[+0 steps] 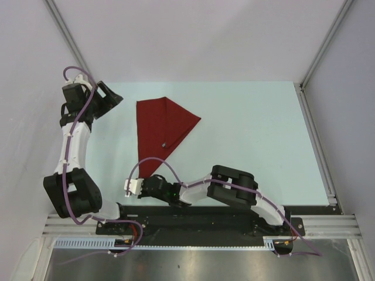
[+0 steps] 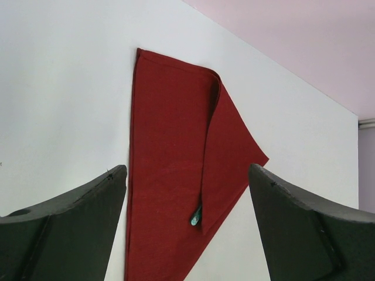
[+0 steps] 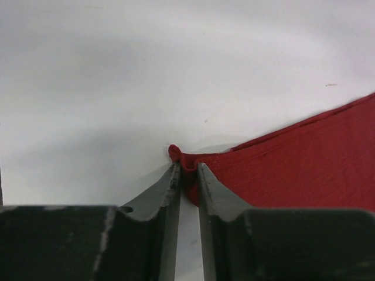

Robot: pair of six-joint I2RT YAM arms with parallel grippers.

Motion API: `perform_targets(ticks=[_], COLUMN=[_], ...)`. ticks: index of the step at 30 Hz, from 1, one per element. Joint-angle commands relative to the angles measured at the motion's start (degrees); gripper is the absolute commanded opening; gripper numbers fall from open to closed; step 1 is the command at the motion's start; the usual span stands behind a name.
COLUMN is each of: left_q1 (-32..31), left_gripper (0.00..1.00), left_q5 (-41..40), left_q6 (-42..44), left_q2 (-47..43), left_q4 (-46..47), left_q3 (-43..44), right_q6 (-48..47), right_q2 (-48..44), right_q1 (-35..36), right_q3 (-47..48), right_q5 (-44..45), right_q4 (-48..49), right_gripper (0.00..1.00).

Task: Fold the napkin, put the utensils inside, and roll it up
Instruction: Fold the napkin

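The dark red napkin (image 1: 163, 124) lies folded into a triangle on the pale table, its point toward the arms. In the left wrist view the napkin (image 2: 167, 152) has a flap folded over. A small shiny end of a utensil (image 2: 195, 218) peeks out from under that flap; the rest is hidden. It shows as a small speck (image 1: 164, 144) from above. My right gripper (image 3: 187, 167) is low at the napkin's near corner (image 3: 181, 155), shut on the bunched cloth there (image 1: 142, 176). My left gripper (image 2: 187, 170) hangs open over the table's far left (image 1: 110, 95), holding nothing.
An aluminium rail (image 1: 316, 146) runs along the table's right edge, and white walls enclose the back and sides. The black mounting plate (image 1: 205, 218) of the arms lies along the near edge. Bare table (image 1: 258, 129) stretches right of the napkin.
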Motion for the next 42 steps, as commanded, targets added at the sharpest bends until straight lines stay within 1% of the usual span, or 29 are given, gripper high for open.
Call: perform_targets(ticks=[1,2,4,7,11,12,15,16,18,19,20,21,22,23,25,26,30,42], left_q1=[0.88,1.14,1.49,1.76,1.93,1.85,1.85,1.85,1.93,1.85,1.93,1.93,1.85,1.85,1.76,1.85,1.76,1.85], left_gripper=[0.89,0.89,0.89,0.89,0.89,0.89,0.88,0.89,0.88,0.88,0.88,0.88,0.88,0.88,0.88,0.89,0.89,0.88], left_q5=[1.42,1.42,1.68,1.77,1.86,1.77,3.09,3.35,3.18,2.74,2.56,2.65,2.65,2.82,2.83,2.74,2.82,3.62], left_q6=[-0.85,-0.85,-0.85,-0.94,-0.94,-1.03,-1.82,-1.91,-2.0,-1.82,-1.73,-1.73,-1.82,-1.82,-1.91,-1.91,-1.99,-2.61], left_q2=[-0.15,-0.06,0.03,0.12,0.21,0.29,0.47,0.38,0.29,0.29,0.21,0.21,0.12,0.21,0.38,0.38,0.82,1.26], left_q4=[2.06,2.06,2.06,2.06,2.23,2.15,2.94,3.2,3.38,3.12,3.03,3.03,3.11,3.2,3.29,3.29,3.29,3.64], left_q3=[1.06,1.06,1.06,1.06,0.97,0.97,0.44,0.27,0.27,0.27,0.27,0.27,0.27,0.18,0.09,0.01,0.0,-0.35], right_q6=[5.25,6.91,8.68,13.51,21.68,25.0,30.11,33.7,37.94,42.65,44.79,46.9,51.36,52.97,56.39,57.37,59.23,57.73], right_q2=[1.4,1.23,0.7,-0.97,-5.36,-6.32,-10.89,-12.64,-14.41,-15.38,-15.65,-15.82,-15.91,-15.83,-15.21,-14.51,-13.37,-9.24], right_q1=[-1.16,-1.34,-1.95,-3.62,-7.39,-8.27,-12.31,-13.63,-18.28,-19.87,-23.71,-25.4,-26.9,-30.31,-33.14,-35.24,-38.94,-43.26], right_q3=[2.21,2.3,2.91,3.35,2.65,2.21,0.63,0.37,-0.16,-0.25,-0.6,-1.04,-1.65,-2.18,-3.24,-3.41,-5.35,-4.12], right_q5=[-3.5,-3.77,-4.64,-6.31,-9.83,-10.35,-11.94,-14.12,-16.93,-17.91,-19.57,-22.81,-23.8,-24.59,-26.79,-27.32,-27.85,-27.24], right_q4=[-4.05,-3.96,-3.7,-3.78,-3.78,-3.52,-2.73,-2.73,-2.56,-2.38,-1.68,-0.8,1.47,2.62,4.47,5.09,8.34,8.87], right_gripper=[0.13,0.08,0.06,0.0,0.0,0.0,0.0,0.0,0.0,0.0,0.0,0.0,0.0,0.0,0.0,0.0,0.0,0.0])
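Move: My right hand is already down at the napkin's near corner, which lies between its half-closed fingers, practically 0 cm away. The utensil end showing from under the existing fold is about 18 cm ahead and 9 to the right; the napkin's right-hand corner is some 33 ahead and 25 right. All lie at about table height. From my idle left hand, the near corner lies roughly 24 cm back, 9 right and 22 below. I finish closing my right fingers on the near corner, then carry it forward and to the right in an arc, about 25 cm out and 17 across, over the utensil towards the napkin's right-hand side. I rise to nearly 14 cm, then sink about 5, rolling the wrist some 70 degrees over forward and right and keeping the pinch. ##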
